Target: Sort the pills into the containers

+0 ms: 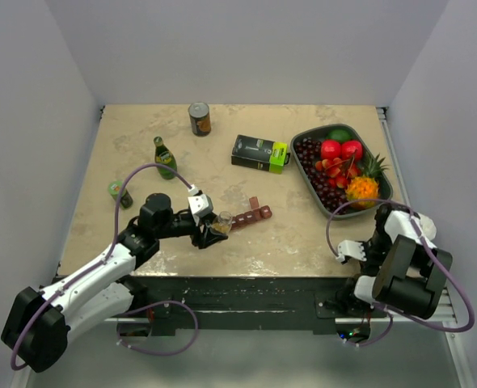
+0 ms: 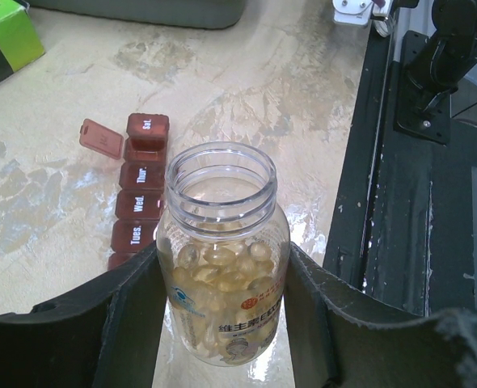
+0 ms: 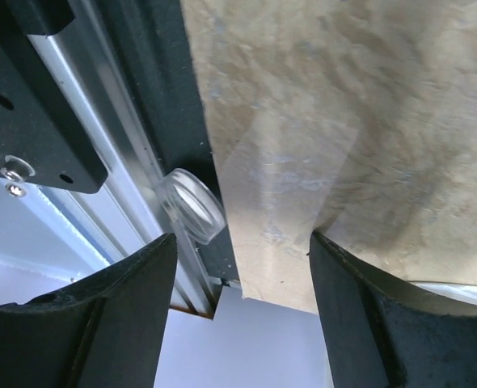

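Observation:
A clear pill bottle (image 2: 222, 267) with no cap, about half full of yellow softgel pills (image 2: 219, 271), stands upright between the fingers of my left gripper (image 2: 222, 323), which is shut on it. The same bottle (image 1: 221, 221) and left gripper (image 1: 213, 228) sit in the near middle of the table in the top view. Just beyond lie the dark red containers (image 2: 140, 187), a strip labelled by weekday with one lid (image 2: 100, 138) flipped open, also seen from above (image 1: 252, 214). My right gripper (image 3: 242, 259) hangs open and empty over the table's near right edge (image 1: 350, 249). A clear cap (image 3: 192, 204) lies on the black rail there.
A grey fruit tray (image 1: 303, 133) stands at the back right and a black-and-green box (image 1: 259, 153) beside it. A can (image 1: 199, 118), a green glass bottle (image 1: 165, 158) and a small green jar (image 1: 119, 192) stand at the back and left. White walls enclose the table.

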`<state>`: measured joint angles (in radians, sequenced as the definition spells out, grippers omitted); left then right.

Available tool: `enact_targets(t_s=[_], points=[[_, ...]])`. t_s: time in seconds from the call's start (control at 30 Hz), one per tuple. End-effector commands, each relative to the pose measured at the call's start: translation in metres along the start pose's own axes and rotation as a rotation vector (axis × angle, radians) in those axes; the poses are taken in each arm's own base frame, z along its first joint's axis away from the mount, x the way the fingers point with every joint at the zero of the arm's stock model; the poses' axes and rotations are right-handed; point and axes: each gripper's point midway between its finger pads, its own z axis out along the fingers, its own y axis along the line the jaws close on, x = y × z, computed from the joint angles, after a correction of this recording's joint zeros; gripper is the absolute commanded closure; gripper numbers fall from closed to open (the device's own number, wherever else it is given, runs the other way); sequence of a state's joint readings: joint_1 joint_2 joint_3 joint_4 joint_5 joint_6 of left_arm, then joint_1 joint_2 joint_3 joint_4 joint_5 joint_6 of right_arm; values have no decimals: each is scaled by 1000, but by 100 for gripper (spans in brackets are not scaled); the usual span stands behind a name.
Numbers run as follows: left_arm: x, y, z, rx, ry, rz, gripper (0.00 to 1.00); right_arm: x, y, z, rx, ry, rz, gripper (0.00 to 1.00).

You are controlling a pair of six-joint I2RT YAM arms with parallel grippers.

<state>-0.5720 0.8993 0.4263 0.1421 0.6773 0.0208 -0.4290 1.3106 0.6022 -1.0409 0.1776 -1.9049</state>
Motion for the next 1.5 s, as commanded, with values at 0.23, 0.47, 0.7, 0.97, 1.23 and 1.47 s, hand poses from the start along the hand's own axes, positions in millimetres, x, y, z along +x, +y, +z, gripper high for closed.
enact_targets(t_s=[0.23,0.47,0.7,0.97,1.23,1.47], points=[[-24,-3,2,31,-60,75,100,-4,10,8,18,9,-76,38],[-24,-3,2,31,-60,75,100,-7,13,13,26,8,-70,50],[-24,-3,2,33,-61,75,100,-8,16,16,16,2,-61,57],[-23,-3,2,32,-58,73,100,-9,16,15,29,-2,-52,67],[-24,-3,2,33,-60,74,100,-10,13,10,40,-20,-45,91],[-24,-4,2,35,-58,73,100,-13,10,2,51,-50,-51,100]])
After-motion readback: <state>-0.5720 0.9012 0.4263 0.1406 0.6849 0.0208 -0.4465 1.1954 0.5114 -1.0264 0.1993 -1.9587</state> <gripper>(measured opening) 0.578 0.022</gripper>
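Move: The clear lid sits in the gap at the table's near edge, about 3 cm back and 1 cm left of the right hand, some 2 cm below. The white container stands about 10 cm ahead and 7 cm right of that hand, the fruit tray some 25 cm ahead and 16 cm left. From the left hand, the lid is about 46 cm right, 12 cm back and 14 cm lower. The right hand eases back about 2 cm towards the clear lid, its fingers closing fully at the lid's rim. ##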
